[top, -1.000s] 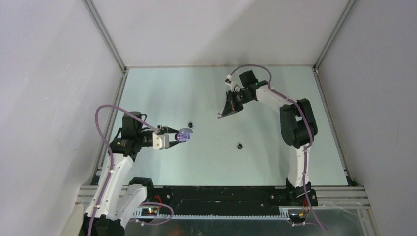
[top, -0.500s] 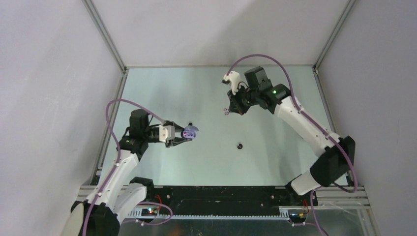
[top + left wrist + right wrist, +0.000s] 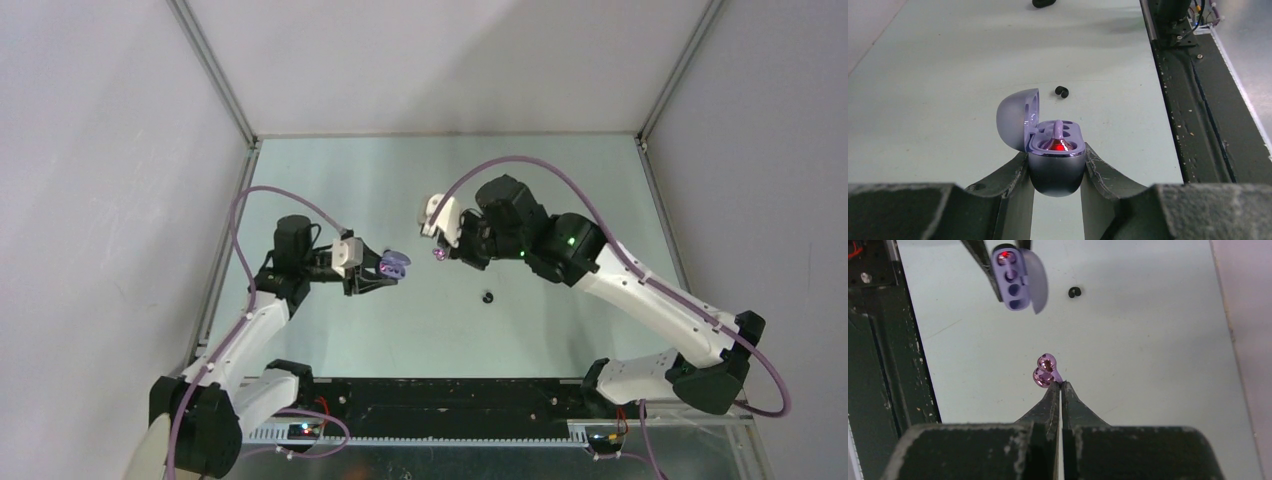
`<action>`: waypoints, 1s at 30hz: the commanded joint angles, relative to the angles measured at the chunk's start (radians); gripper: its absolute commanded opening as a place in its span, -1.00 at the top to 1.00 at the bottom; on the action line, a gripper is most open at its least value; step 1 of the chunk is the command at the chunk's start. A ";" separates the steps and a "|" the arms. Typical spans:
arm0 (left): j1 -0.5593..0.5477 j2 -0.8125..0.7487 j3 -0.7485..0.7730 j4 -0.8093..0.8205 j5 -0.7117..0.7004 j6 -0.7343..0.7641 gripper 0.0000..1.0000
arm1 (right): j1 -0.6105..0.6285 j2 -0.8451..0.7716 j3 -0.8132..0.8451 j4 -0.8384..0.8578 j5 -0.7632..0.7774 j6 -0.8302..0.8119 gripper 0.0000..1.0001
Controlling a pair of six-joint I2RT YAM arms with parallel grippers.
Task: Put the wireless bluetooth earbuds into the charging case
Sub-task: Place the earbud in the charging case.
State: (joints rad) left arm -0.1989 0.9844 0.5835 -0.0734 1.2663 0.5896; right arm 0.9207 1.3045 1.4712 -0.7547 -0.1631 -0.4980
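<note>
My left gripper (image 3: 1055, 159) is shut on the lower body of the purple charging case (image 3: 1055, 170), held above the table with its lid (image 3: 1015, 117) open to the left. One purple earbud (image 3: 1058, 136) sits in the case with a red light glowing at its base. In the top view the case (image 3: 395, 263) is at centre left. Just right of it, my right gripper (image 3: 443, 254) is shut on a glossy purple earbud (image 3: 1045, 371), pinched by its stem at the fingertips (image 3: 1060, 385). The two are apart. A black earbud (image 3: 488, 296) lies on the table.
A second black earbud (image 3: 1075, 291) lies on the table just beyond the case (image 3: 1013, 277). The black rail (image 3: 1198, 115) runs along the near edge of the table. Grey walls close in the left, right and far sides.
The right arm has risen with the purple earbud, ending close to the case. The left arm has carried the case slightly right and away from its base.
</note>
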 commanded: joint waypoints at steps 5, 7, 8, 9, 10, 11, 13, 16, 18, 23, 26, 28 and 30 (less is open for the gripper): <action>-0.004 0.035 0.062 -0.020 0.088 -0.065 1.00 | 0.157 0.019 -0.047 0.084 0.229 -0.093 1.00; -0.004 0.040 0.065 -0.017 0.090 -0.089 1.00 | 0.189 0.032 -0.048 0.095 0.247 -0.098 1.00; -0.005 0.043 0.068 -0.016 0.090 -0.098 1.00 | 0.199 0.036 -0.048 0.099 0.255 -0.103 1.00; -0.005 0.048 0.070 -0.014 0.090 -0.114 1.00 | 0.214 0.043 -0.048 0.109 0.273 -0.105 1.00; -0.004 0.050 0.072 -0.014 0.090 -0.124 1.00 | 0.222 0.051 -0.048 0.115 0.299 -0.112 1.00; -0.004 0.053 0.072 -0.014 0.092 -0.127 1.00 | 0.238 0.055 -0.048 0.127 0.312 -0.115 1.00; -0.005 0.057 0.072 -0.013 0.093 -0.136 1.00 | 0.259 0.067 -0.048 0.144 0.342 -0.127 1.00; -0.007 0.066 0.071 0.023 0.074 -0.196 1.00 | 0.287 0.092 -0.048 0.165 0.384 -0.134 1.00; -0.008 0.070 0.071 0.031 0.070 -0.209 1.00 | 0.299 0.108 -0.048 0.176 0.406 -0.136 1.00; -0.010 0.063 0.067 0.036 0.061 -0.213 1.00 | 0.318 0.139 -0.048 0.200 0.432 -0.137 1.00; -0.012 0.058 0.063 0.043 0.062 -0.213 1.00 | 0.327 0.151 -0.048 0.210 0.439 -0.138 1.00; -0.011 0.056 0.061 0.045 0.061 -0.213 1.00 | 0.331 0.159 -0.048 0.214 0.446 -0.141 1.00; -0.012 0.055 0.060 0.047 0.061 -0.213 1.00 | 0.336 0.167 -0.048 0.219 0.451 -0.143 1.00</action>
State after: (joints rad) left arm -0.2039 1.0546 0.6189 -0.0608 1.3132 0.3923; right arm 1.2427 1.4639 1.4193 -0.5892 0.2527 -0.6296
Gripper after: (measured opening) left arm 0.373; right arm 0.010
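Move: The right hand holds a purple earbud. The open charging case is about 9 cm to its left, nearly level ahead and some 7 cm lower. On the table, about 27 cm below this hand, one black piece lies some 14 cm ahead and 10 cm left, another roughly 4 cm ahead and 10 cm right. The left hand already grips the case right at its fingertips, its middle about 1 cm above and 1 cm to the right of the hand point. Leftward and down towards the open case, the right arm carries its pinched earbud about 7 cm left and 4 cm lower, easing back some 2 cm early on and slowing near the end, while the wrist turns about 20 degrees. The left hand stays almost in place, keeps its grip and rolls the case some 13 degrees, its top leaning forward. ##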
